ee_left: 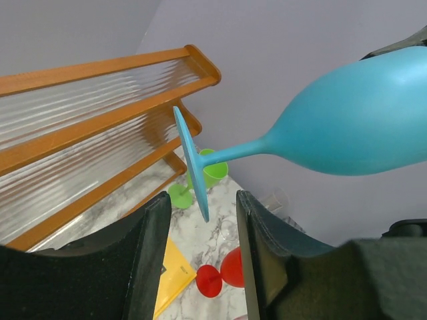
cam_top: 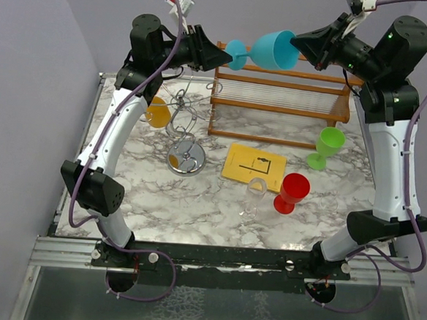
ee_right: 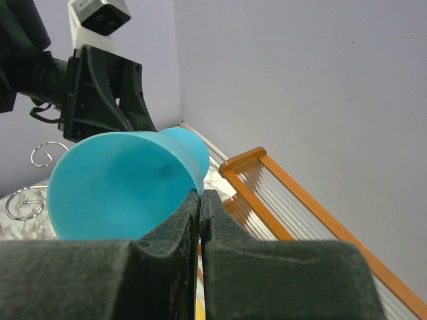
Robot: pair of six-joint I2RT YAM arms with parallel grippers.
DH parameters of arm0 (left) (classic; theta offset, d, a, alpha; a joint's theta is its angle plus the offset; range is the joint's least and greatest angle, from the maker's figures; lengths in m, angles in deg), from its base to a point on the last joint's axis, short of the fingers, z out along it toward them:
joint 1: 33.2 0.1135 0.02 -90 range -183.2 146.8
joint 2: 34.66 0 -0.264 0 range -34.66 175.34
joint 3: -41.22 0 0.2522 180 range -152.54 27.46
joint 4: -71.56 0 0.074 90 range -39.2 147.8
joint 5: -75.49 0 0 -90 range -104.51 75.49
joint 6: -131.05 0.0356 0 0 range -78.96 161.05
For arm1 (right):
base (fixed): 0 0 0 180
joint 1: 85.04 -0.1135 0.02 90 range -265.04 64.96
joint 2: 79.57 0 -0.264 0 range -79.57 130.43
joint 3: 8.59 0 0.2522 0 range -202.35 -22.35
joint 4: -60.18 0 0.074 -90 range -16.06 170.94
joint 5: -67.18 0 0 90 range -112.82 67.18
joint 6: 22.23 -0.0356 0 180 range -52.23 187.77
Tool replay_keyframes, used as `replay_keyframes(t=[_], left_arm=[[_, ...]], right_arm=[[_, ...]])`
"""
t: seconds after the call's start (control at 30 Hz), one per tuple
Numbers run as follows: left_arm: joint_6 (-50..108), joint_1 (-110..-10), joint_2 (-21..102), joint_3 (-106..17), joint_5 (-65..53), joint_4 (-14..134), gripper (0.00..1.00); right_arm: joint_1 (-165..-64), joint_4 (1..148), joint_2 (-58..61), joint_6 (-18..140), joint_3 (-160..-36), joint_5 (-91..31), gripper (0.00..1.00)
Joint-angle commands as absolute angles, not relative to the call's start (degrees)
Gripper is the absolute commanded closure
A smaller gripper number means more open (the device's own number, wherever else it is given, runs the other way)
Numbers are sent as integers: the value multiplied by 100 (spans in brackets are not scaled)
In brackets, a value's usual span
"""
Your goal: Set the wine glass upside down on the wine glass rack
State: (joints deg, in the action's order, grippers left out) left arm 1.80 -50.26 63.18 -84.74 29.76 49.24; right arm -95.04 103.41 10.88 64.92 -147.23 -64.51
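A blue wine glass (cam_top: 272,50) lies on its side in the air above the back of the table. My right gripper (cam_top: 303,45) is shut on its rim, one finger inside the bowl (ee_right: 113,193). My left gripper (cam_top: 224,56) is at the other end. In the left wrist view its jaws stand apart on either side of the glass's round foot (ee_left: 193,167), seen edge-on, with gaps on both sides. The silver wire wine glass rack (cam_top: 185,125) stands below on its shiny round base (cam_top: 186,158); its curls (ee_right: 40,155) show in the right wrist view.
An orange glass (cam_top: 158,112) is at the rack's left side. A wooden slatted shelf (cam_top: 280,99) stands at the back. On the marble table are a green glass (cam_top: 328,146), a red glass (cam_top: 293,191), a clear glass (cam_top: 255,196) and a yellow card (cam_top: 253,165).
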Motion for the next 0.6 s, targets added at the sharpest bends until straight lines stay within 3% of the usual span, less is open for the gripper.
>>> replay_keyframes(t=[0.0,0.33,0.47,0.57], left_arm=[[-70,-5109,6442,-8388,3337,5325,57],[-215,-5117,6570,-8385,3382,5499,81],[-211,-5113,6571,-8365,3426,5600,99],[-108,-5107,6518,-8334,3411,5614,100]], right_arm=[[-9480,10093,979,6376,-14609,-6580,99],[-9480,10014,909,6320,-14422,-6683,99],[-9479,9968,880,6325,-14303,-6695,99],[-9480,9975,848,6408,-14226,-6650,99]])
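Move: The blue glass lies tipped on its side high above the table, its rim pinched by the right fingers. Its foot is already at the left fingertips, the disc's middle about 2 cm right, 1 cm ahead and 1 cm above. The wire rack stands some 9 cm left, 4 cm back and 30 cm below the left hand; the wooden rack is about 12 cm ahead, 17 cm right and 32 cm below. From the right hand, the foot is about 13 cm left, 2 cm ahead and 4 cm below. With the glass's foot already between its half-open fingers, the left hand sinks about 1.5 cm and eases about 1 cm right, towards the foot, while the fingers close almost fully and pinch the near lower edge of the thin disc. The right hand keeps its shut grip on the rim and lowers the bowl end about 1.5 cm alongside, with barely any turn of either wrist. ##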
